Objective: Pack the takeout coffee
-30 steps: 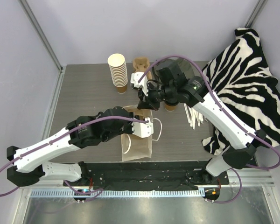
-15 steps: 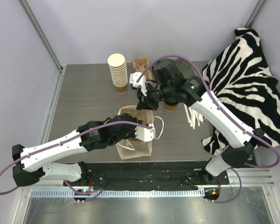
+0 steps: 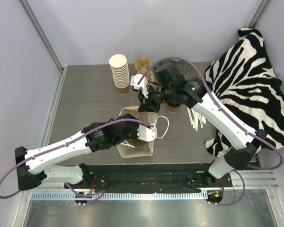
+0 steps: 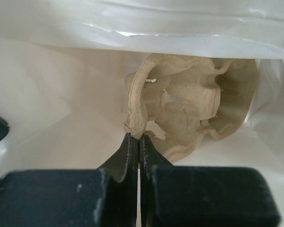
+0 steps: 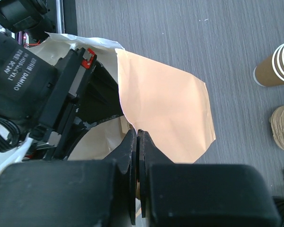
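A brown paper bag point(image 3: 138, 144) with white handles stands on the table, its mouth facing up. My left gripper point(image 4: 138, 137) is inside the bag, shut on the edge of a moulded pulp cup carrier point(image 4: 189, 104). My right gripper point(image 5: 137, 135) is shut on the bag's upper rim point(image 5: 165, 109) and holds the mouth up. In the top view it sits at the bag's far end point(image 3: 145, 105). A small brown cup point(image 3: 172, 108), likely the takeout coffee, peeks out from under my right arm; its top is hidden.
A tall stack of lidless brown cups point(image 3: 119, 71) and a stack of pulp carriers point(image 3: 143, 66) stand at the back. Pale sticks point(image 3: 196, 118) lie right of the bag. A zebra-striped cloth point(image 3: 248, 80) covers the table's right side.
My left arm has reached further into the bag with the carrier. The bag has shifted a little towards the left and stands more bunched. My right gripper has kept its hold on the rim.
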`<state>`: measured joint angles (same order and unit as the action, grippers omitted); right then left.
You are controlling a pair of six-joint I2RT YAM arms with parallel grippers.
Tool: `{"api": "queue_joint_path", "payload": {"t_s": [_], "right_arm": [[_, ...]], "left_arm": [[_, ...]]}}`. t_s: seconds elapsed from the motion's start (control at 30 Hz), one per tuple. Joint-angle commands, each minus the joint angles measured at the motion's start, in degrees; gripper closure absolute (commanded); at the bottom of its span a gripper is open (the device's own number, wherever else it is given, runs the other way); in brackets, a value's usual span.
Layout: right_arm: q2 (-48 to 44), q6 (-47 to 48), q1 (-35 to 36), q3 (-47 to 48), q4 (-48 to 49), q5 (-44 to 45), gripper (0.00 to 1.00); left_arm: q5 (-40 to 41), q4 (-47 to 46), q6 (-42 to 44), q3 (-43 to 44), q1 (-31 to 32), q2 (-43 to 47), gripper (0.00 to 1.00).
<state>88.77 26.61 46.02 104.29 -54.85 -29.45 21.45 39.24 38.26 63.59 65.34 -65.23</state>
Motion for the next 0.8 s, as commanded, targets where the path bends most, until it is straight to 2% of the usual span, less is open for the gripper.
{"api": "queue_joint_path", "payload": {"t_s": [0.0, 0.07, 0.17, 0.2, 0.3, 0.57, 0.77], "right_arm": [[-0.4, -0.1, 0.2, -0.6, 0.4, -1.1, 0.99], [-0.4, 0.0, 0.2, -0.6, 0.4, -1.2, 0.99], [-0.2, 0.2, 0.1, -0.6, 0.4, -1.1, 0.99], [-0.3, 0.3, 0.1, -0.8, 0.4, -1.1, 0.99], [-0.1, 0.4, 0.1, -0.8, 0.4, -1.2, 0.99], [0.4, 0.6, 0.0, -0.8, 0.4, -0.6, 0.99], [2.3, 1.2, -0.3, 1.6, -1.5, 3.0, 0.99]], "left_arm": [[-1.2, -3.1, -0.7, -1.1, -1.0, -0.6, 0.98], [-1.2, -3.3, -0.3, -1.2, -1.4, -0.8, 0.93], [-1.3, -3.1, -0.1, -0.3, -2.0, -0.8, 0.76], [-1.3, -3.0, 0.0, 0.1, -2.1, -0.6, 0.62], [-1.9, -2.2, 0.1, 2.4, -2.1, 0.1, 0.50], [-6.7, 0.2, 1.5, 8.6, -2.0, 1.9, 0.35], [-10.0, 0.7, 2.3, 11.1, -1.8, 3.9, 0.33]]}}
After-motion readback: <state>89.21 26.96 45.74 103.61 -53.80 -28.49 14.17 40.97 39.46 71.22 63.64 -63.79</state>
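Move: The pulp carrier, still pinched by its upper edge, has its middle about 8 cm below the left hand, some 2 cm back and 3 cm right. The paper bag's floor, its goal, is roughly 18 cm below that hand, 3 cm back and 1 cm left. The rim corner held by the right hand is about 5 cm ahead of the left hand, 1 cm right and 8 cm up. From the right hand, the carrier's middle is about 7 cm back, 2 cm right and 16 cm down. The carrier is let down the last centimetre or so inside the bag and let go as the left fingers open from shut to about two thirds. The emptied left hand then rises roughly 6 cm towards the bag's mouth, edging a little right and rolling its left side down nearly 10 degrees, while the right hand keeps its pinch on the rim, almost still. ##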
